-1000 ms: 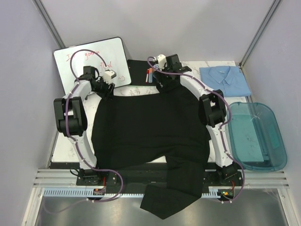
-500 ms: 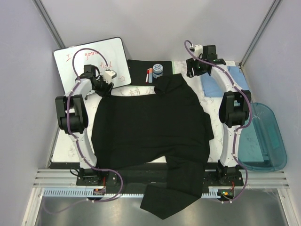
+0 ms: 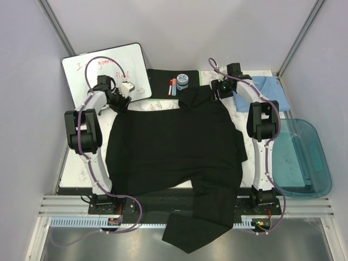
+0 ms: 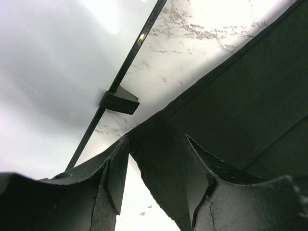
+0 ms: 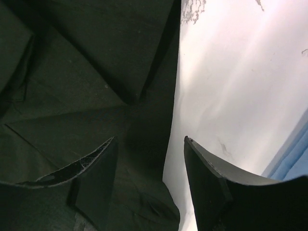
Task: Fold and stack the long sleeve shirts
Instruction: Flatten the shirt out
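The large black shirt (image 3: 174,141) lies spread over the table, one sleeve hanging off the near edge. My left gripper (image 3: 120,101) is at its far left corner. In the left wrist view that gripper (image 4: 155,144) stands open, and the corner of the black shirt (image 4: 163,168) lies between the fingers without filling the gap. My right gripper (image 3: 218,90) is at the far right shoulder. In the right wrist view it (image 5: 150,139) is open, straddling the edge of the black shirt (image 5: 96,96). The light blue shirt (image 3: 269,89) lies folded at the far right, partly behind the right arm.
A whiteboard (image 3: 103,68) leans at the far left, its frame (image 4: 118,101) close to my left fingers. A black mat (image 3: 159,76) at the back carries markers (image 3: 172,86) and a small jar (image 3: 182,81). A teal bin (image 3: 302,157) stands at the right.
My right arm left the far sleeve, swung out to the far right and came down at the shirt's right shoulder, its jaws narrowing. The far sleeve shifted slightly. The left arm barely moved.
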`<state>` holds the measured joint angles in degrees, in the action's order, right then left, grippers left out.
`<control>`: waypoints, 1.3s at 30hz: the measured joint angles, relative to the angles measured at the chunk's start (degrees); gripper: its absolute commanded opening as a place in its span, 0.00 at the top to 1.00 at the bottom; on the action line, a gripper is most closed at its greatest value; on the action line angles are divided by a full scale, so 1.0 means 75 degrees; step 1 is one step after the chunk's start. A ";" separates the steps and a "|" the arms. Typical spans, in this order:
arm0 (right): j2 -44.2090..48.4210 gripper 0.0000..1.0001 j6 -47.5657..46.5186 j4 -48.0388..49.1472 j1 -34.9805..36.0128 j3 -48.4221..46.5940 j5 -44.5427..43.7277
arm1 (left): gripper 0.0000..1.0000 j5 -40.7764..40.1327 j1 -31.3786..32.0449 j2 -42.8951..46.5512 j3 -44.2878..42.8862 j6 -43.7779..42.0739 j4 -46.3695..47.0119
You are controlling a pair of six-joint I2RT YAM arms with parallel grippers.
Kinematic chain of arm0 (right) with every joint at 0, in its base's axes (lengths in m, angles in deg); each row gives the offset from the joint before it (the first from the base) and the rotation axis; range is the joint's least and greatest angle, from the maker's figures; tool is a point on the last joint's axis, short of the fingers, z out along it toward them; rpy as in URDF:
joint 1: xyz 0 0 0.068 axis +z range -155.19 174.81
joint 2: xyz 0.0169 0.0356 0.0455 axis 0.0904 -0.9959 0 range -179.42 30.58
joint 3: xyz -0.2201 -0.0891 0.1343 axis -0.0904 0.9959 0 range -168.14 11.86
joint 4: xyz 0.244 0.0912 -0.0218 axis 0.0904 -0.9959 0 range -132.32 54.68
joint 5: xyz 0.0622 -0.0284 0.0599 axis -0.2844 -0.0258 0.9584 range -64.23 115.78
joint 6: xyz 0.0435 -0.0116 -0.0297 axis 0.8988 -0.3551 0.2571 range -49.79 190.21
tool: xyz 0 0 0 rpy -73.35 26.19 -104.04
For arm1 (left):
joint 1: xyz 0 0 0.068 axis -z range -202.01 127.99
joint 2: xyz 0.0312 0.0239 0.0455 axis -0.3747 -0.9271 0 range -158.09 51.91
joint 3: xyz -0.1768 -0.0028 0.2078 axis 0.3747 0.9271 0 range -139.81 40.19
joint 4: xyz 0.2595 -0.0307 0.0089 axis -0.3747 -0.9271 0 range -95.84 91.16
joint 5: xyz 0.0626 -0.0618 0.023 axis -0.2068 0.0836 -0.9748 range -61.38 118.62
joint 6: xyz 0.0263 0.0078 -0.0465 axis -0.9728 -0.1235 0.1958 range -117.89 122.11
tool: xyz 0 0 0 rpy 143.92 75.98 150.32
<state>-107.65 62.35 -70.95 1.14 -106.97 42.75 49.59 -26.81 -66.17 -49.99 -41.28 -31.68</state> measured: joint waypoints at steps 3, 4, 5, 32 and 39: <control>-0.0052 0.39 0.0073 -0.0012 -0.0023 -0.0035 -0.0006 | 0.42 -0.0017 0.0000 -0.0064 -0.0006 -0.0006 -0.0003; -0.0052 0.40 0.0102 -0.0023 -0.0038 -0.0035 -0.0003 | 0.40 -0.0032 0.0000 -0.0073 -0.0006 -0.0015 -0.0009; -0.0052 0.41 0.0143 -0.0023 -0.0052 -0.0035 0.0000 | 0.40 -0.0052 0.0000 -0.0073 -0.0006 -0.0023 -0.0009; -0.0050 1.00 0.0417 -0.0227 -0.0376 -0.0035 0.1177 | 0.71 -0.0067 -0.0003 -0.0195 -0.0283 -0.0376 -0.0181; -0.0015 1.00 0.0513 -0.0219 -0.0516 -0.0029 0.1346 | 0.98 -0.0055 -0.0009 -0.0195 -0.0326 -0.0469 -0.0204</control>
<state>-107.76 66.20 -72.59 -2.73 -107.19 52.84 49.18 -26.87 -67.63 -52.43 -44.80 -33.21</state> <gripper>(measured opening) 0.007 0.042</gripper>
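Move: The black shirt's top left corner lies about 2 cm left and 1 cm ahead of the left hand, some 1 cm below; the whiteboard clip is about 3 cm straight ahead. The shirt's right shoulder edge lies between the right fingers, about 1 cm below, with the folded flap roughly 10 cm left and 1 cm ahead, and the blue shirt some 21 cm right and 3 cm ahead. Both hands close on the shirt's top corners nearly in place, the right easing back about 1 cm, rolling slightly. ##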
